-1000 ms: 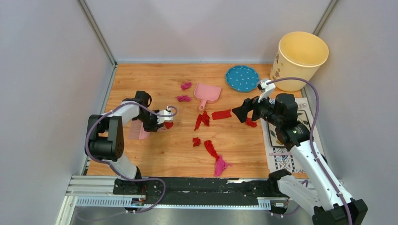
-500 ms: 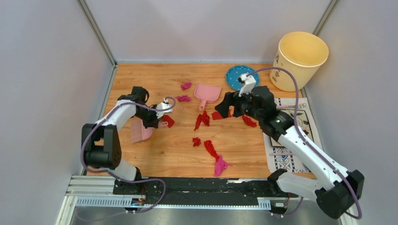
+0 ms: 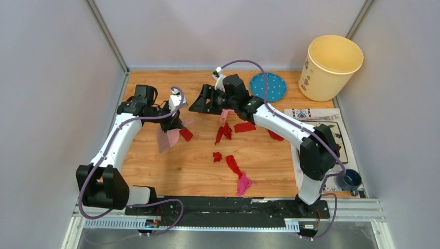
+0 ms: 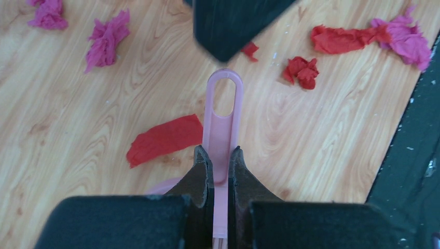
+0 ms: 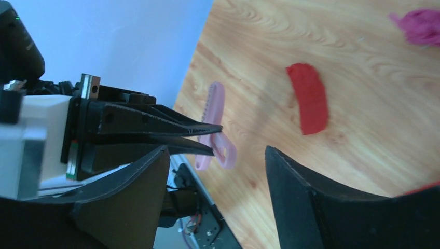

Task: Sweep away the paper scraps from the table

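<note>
Red and magenta paper scraps (image 3: 223, 132) lie scattered over the middle of the wooden table (image 3: 155, 166); one red strip (image 4: 166, 137) lies just beside the brush. My left gripper (image 4: 220, 150) is shut on the looped handle of the pale pink hand brush (image 3: 168, 137), which hangs tilted above the table (image 4: 78, 129). My right gripper (image 3: 198, 104) is open and empty, just right of the left gripper (image 3: 179, 113). In the right wrist view the brush handle (image 5: 220, 150) shows between the open right gripper (image 5: 218, 155) fingers. The right arm hides most of the pink dustpan (image 3: 224, 114).
A yellow bucket (image 3: 334, 65) stands at the back right, with a blue dotted plate (image 3: 269, 85) beside it. A patterned placemat (image 3: 317, 155) and a dark blue cup (image 3: 352, 179) sit along the right side. A metal rail (image 3: 228, 212) runs along the front edge.
My left gripper closed on the brush handle and raised the brush off the table. The right arm swung left across the table, over the dustpan, to beside the left gripper.
</note>
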### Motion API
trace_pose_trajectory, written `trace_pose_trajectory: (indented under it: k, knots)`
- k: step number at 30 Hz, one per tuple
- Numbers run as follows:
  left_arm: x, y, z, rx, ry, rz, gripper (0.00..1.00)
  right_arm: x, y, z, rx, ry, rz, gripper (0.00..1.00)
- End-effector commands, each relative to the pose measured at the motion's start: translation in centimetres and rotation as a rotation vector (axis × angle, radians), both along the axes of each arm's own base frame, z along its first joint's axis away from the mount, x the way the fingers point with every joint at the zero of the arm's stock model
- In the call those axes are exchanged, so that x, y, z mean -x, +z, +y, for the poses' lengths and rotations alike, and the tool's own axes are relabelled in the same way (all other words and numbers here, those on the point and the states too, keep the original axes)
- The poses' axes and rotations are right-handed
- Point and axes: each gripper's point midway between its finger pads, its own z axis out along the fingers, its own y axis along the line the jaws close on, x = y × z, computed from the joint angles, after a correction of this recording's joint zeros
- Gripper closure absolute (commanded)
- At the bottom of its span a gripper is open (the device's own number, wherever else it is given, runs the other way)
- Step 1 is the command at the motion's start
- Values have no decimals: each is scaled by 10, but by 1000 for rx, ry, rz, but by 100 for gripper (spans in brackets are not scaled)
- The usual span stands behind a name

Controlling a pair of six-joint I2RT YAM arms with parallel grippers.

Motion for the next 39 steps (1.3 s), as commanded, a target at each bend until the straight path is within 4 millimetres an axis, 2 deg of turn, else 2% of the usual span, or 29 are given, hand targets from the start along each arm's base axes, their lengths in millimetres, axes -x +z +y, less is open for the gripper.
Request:
trace_pose_trajectory:
  k: [1,8,12,15,16,18,19,21,23,24,25,26,27,28,29,30,31,32,33,34,35,36,37,38,39]
  knots:
    - [1,29,-16,90,-5,-25,100,12,32,30,-167,106,76,34]
    - [-8,29,-19,91,21,-29,100,18,-2,46,-130,134,152,38]
    - [-13,28,-19,89,37,-30,100,26,-14,56,-127,167,187,46]
    - [-15,29,-21,95,35,-33,100,25,-20,60,-125,174,203,57]
    - [-14,26,-21,92,32,-26,100,24,-20,61,-128,172,197,67]
    - [-11,26,-23,91,11,-28,100,20,-19,62,-128,161,186,76]
    - [-10,25,-23,87,10,-23,100,17,-19,61,-127,154,182,88]
    - [-9,23,-23,79,1,-26,100,13,-18,58,-122,138,165,100]
    - [-9,23,-22,75,-3,-22,100,10,-18,54,-115,124,150,100]
    - [-9,23,-23,77,2,-17,100,5,-15,48,-110,107,132,100]
    - [-13,28,-23,81,15,-22,87,3,-16,42,-101,94,128,100]
    - [-17,32,-23,86,35,-19,70,1,-14,37,-96,86,120,100]
    - [-21,35,-22,91,89,5,53,-7,-4,26,-100,59,92,100]
    - [-35,49,-21,99,129,-30,20,-9,-1,17,-80,54,66,100]
    - [-44,57,-18,104,182,-35,19,-14,6,10,-67,35,34,100]
    - [-52,63,-18,111,225,-23,18,-17,19,-7,-45,8,8,100]
    - [-61,90,-20,131,205,-87,18,-22,34,-16,-23,6,-68,100]
    - [-64,102,-24,145,177,-116,18,-27,41,-27,5,-23,-99,100]
    - [-68,119,-31,183,157,-154,18,-31,45,-47,46,-57,-99,100]
    - [-74,138,-33,208,160,-202,18,-31,65,-63,63,-70,-175,100]
    - [-76,150,-37,247,178,-200,18,-33,75,-78,77,-105,-200,100]
    - [-82,158,-44,284,157,-202,18,-42,80,-103,94,-158,-211,100]
    - [-85,177,-49,322,130,-224,18,-36,105,-124,79,-199,-261,100]
    - [-85,183,-58,364,95,-198,18,-41,103,-144,113,-254,-282,100]
    - [-90,184,-73,431,8,-163,17,-49,105,-174,142,-328,-291,100]
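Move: The left gripper already holds the brush by its handle. The handle's free end sticks out some 3 cm to its right, 2 cm ahead and 2 cm above. From the open right gripper, that end lies about 6 cm to the left, 6 cm below and 2 cm back. Down on the table, some 24 cm below the right gripper, the red scrap is 1 cm ahead and 5 cm left, and the dustpan about 17 cm ahead and 13 cm right. Bring the right gripper about 5 cm left and as far down, easing slightly back, and close it on the free end of the brush handle while the left gripper holds nearly still. Then open the left fingers and draw that hand up some 14 cm and forward, clear of the brush, while the right carries the brush right, up and forward towards the dustpan. ##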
